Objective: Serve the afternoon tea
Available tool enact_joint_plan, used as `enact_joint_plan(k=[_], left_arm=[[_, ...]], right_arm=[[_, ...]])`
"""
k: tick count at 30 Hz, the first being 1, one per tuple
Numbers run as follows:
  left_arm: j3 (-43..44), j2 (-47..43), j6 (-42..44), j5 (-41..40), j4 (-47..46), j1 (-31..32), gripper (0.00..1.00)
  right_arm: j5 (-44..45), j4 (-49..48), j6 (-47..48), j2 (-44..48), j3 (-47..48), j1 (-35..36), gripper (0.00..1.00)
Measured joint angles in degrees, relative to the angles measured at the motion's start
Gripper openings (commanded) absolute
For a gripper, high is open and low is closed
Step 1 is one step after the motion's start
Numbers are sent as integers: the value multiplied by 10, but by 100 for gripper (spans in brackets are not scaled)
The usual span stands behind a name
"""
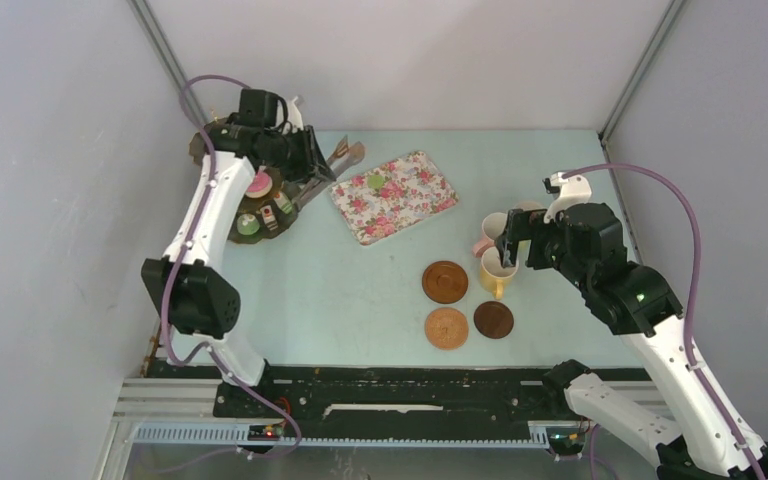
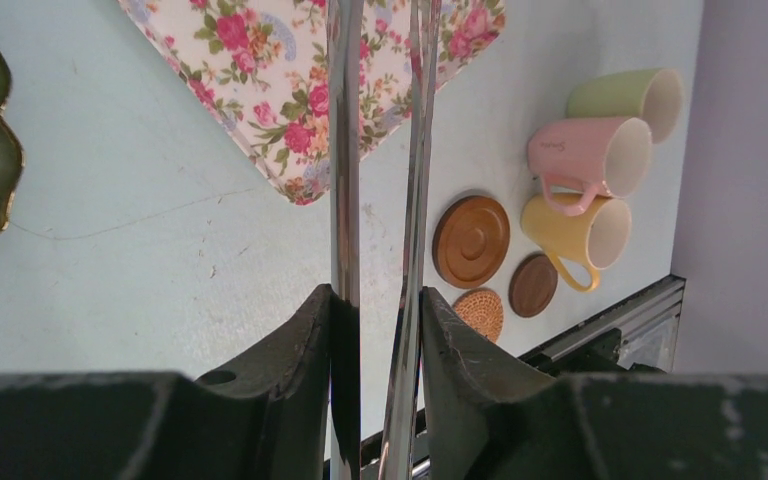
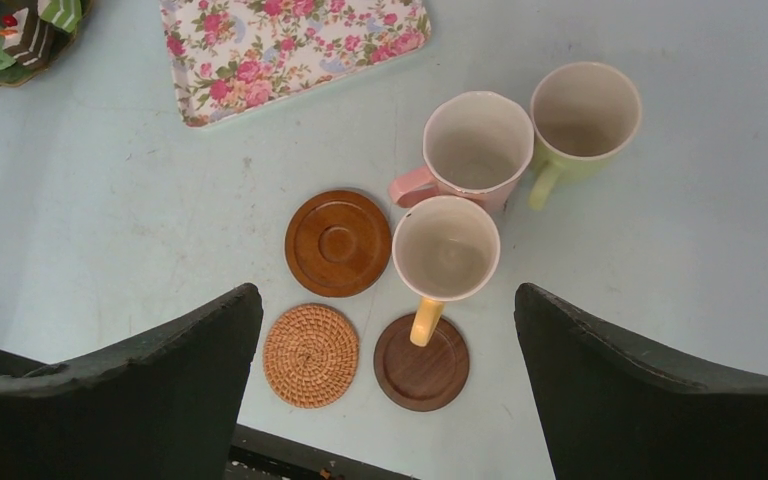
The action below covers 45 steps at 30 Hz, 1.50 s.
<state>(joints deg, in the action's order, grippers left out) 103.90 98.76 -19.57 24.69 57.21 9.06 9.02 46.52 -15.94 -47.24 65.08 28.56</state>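
My left gripper (image 1: 310, 160) (image 2: 378, 292) is shut on the long metal tongs (image 2: 344, 150), whose two blades run out over the flowered tray; their tips (image 1: 348, 153) show in the top view. It hovers beside the dark scalloped stand (image 1: 238, 236), which holds small toy cakes (image 1: 258, 185). My right gripper (image 1: 510, 240) (image 3: 388, 300) is open and empty above the yellow mug (image 3: 446, 250). The pink mug (image 3: 477, 140) and green mug (image 3: 585, 110) stand just behind it. Three round coasters lie near the yellow mug: reddish wood (image 3: 337, 242), woven (image 3: 310, 355) and dark wood (image 3: 421, 362).
The flowered rectangular tray (image 1: 400, 200) lies at the table's middle back, with a small green piece (image 1: 375, 182) on it. The stand's edge also shows in the right wrist view (image 3: 10, 60). Enclosure walls stand left, right and behind. The black rail (image 1: 390, 395) runs along the near edge.
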Motion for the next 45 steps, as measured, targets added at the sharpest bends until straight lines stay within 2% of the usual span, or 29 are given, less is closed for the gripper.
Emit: enact_joint_plan(k=[14, 20, 26, 31, 36, 41, 45], left_arm=[[23, -138, -43, -26, 10, -26, 31], [23, -212, -59, -69, 32, -75, 31], [23, -258, -64, -122, 67, -98, 31], [17, -261, -65, -183, 96, -106, 31], [-9, -254, -65, -211, 98, -113, 29], [-19, -231, -65, -217, 93, -116, 35], [-20, -219, -65, -222, 92, -117, 36]], right_arm=[[6, 0, 6, 0, 0, 45, 100], [17, 0, 14, 0, 0, 69, 100], [20, 0, 16, 0, 0, 83, 100], [22, 0, 16, 0, 0, 85, 100], [26, 0, 17, 0, 0, 85, 100], [30, -2, 21, -3, 0, 85, 100], [32, -3, 25, -3, 0, 85, 100]])
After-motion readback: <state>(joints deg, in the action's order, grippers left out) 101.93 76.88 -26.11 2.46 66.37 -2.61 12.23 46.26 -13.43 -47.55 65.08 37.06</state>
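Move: The left hand already holds the tongs, seemingly with an orange macaron at their tips. The cake stand's top tier lies about 18 cm left of this hand, 5 cm ahead and 2 cm below; the orange macaron on it is some 14 cm left, 6 cm ahead. The flowered tray is 13 cm right, 7 cm ahead, 24 cm below. From the right hand the top tier is roughly 50 cm left and 19 cm ahead. Left hand raises the tongs, sweeps left about 14 cm and back, turning counter-clockwise, then sinks towards the top tier. ##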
